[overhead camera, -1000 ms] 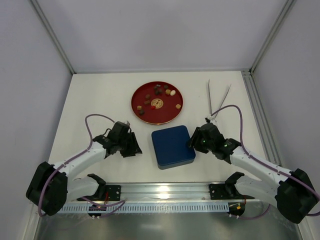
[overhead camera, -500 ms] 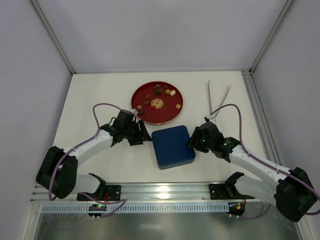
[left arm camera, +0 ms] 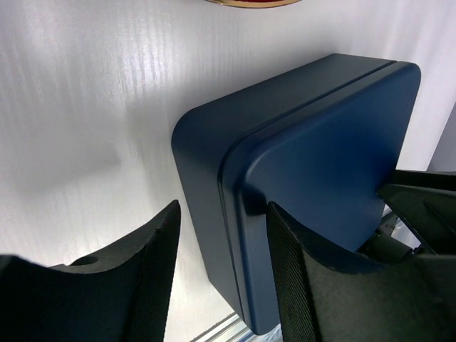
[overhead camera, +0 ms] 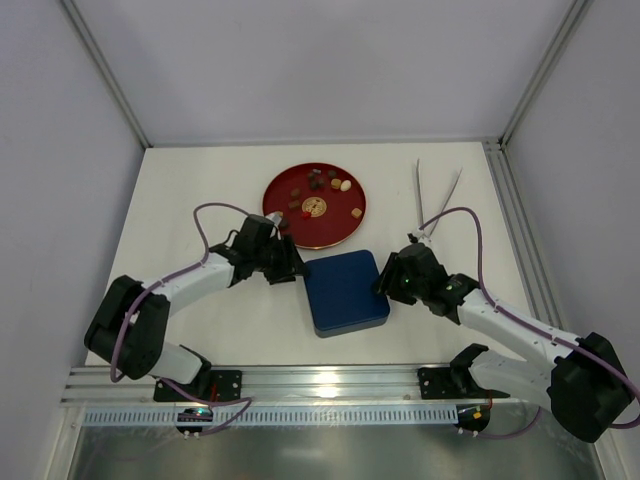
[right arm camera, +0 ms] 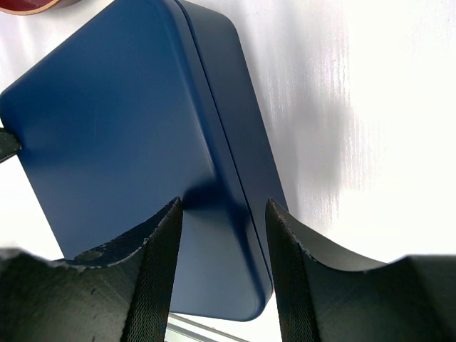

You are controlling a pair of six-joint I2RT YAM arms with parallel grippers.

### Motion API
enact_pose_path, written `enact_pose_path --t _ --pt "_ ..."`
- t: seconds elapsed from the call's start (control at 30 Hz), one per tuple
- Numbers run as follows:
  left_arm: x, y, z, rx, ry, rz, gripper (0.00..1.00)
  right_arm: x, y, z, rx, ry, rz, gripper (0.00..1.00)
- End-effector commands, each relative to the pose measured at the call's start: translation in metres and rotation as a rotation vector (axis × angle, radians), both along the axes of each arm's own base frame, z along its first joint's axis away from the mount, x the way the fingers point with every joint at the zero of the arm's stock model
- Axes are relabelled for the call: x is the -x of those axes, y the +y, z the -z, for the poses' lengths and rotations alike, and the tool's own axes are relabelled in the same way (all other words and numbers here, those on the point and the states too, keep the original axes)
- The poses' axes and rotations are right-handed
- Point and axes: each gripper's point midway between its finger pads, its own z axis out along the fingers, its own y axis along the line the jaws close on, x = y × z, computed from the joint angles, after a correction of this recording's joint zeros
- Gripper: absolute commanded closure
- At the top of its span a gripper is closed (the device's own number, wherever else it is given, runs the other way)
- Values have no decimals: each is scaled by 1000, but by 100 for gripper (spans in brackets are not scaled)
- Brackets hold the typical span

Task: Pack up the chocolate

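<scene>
Several tiny chocolates (overhead camera: 318, 183), dark brown, light brown and cream, lie on a round red plate (overhead camera: 282, 184) at the back of the table. A closed dark-blue square box (overhead camera: 346, 291) sits in front of the plate, its lid on. My left gripper (overhead camera: 298, 270) is open at the box's left edge, jaws straddling the lid's rim (left arm camera: 231, 192). My right gripper (overhead camera: 386, 283) is open at the box's right edge, jaws straddling the lid's edge (right arm camera: 228, 178). Neither gripper holds anything.
Metal tweezers (overhead camera: 437, 196) lie at the back right on the table. Grey walls enclose the table on three sides. A metal rail (overhead camera: 330, 380) runs along the near edge by the arm bases.
My left gripper has moved right and forward, from well left of the box to its left edge. The right gripper has stayed at the box's right edge.
</scene>
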Motion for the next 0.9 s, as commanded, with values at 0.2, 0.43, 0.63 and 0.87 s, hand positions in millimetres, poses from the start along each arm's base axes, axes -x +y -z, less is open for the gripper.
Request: enact_pose_path --t 0.2,0.43,0.63,0.87 --pt "-11 12 15 -89 -4 -39 60 27 -27 34 136 112 -17 48" --pt "1 29 38 -177 51 -42 69 28 -27 37 143 119 -23 48" --pt "13 35 60 -213 100 -34 73 27 -26 39 149 127 -27 48" --pt "25 46 81 -265 152 -34 77 29 -26 42 157 139 -35 48"
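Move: At the lidded box's far left corner, the left fingers stand open astride the lid's rim, with the lid's middle about 9 cm to the right, 5 cm back and 1 cm lower. The red plate lies some 15 cm ahead and 2 cm right of this hand, about 6 cm lower. From the right hand, the lid's middle is roughly 8 cm left and 1 cm back; the tongs lie about 19 cm ahead, 13 cm right. Closing from half open to about a quarter, the left fingers draw in over the lid's rim near the far left corner, while that hand goes some 2.5 cm forward and about 1 cm right, towards the plate, taking the box's left side along. The right hand stays practically in place, half open, its inner finger still on the lid at the right edge. ##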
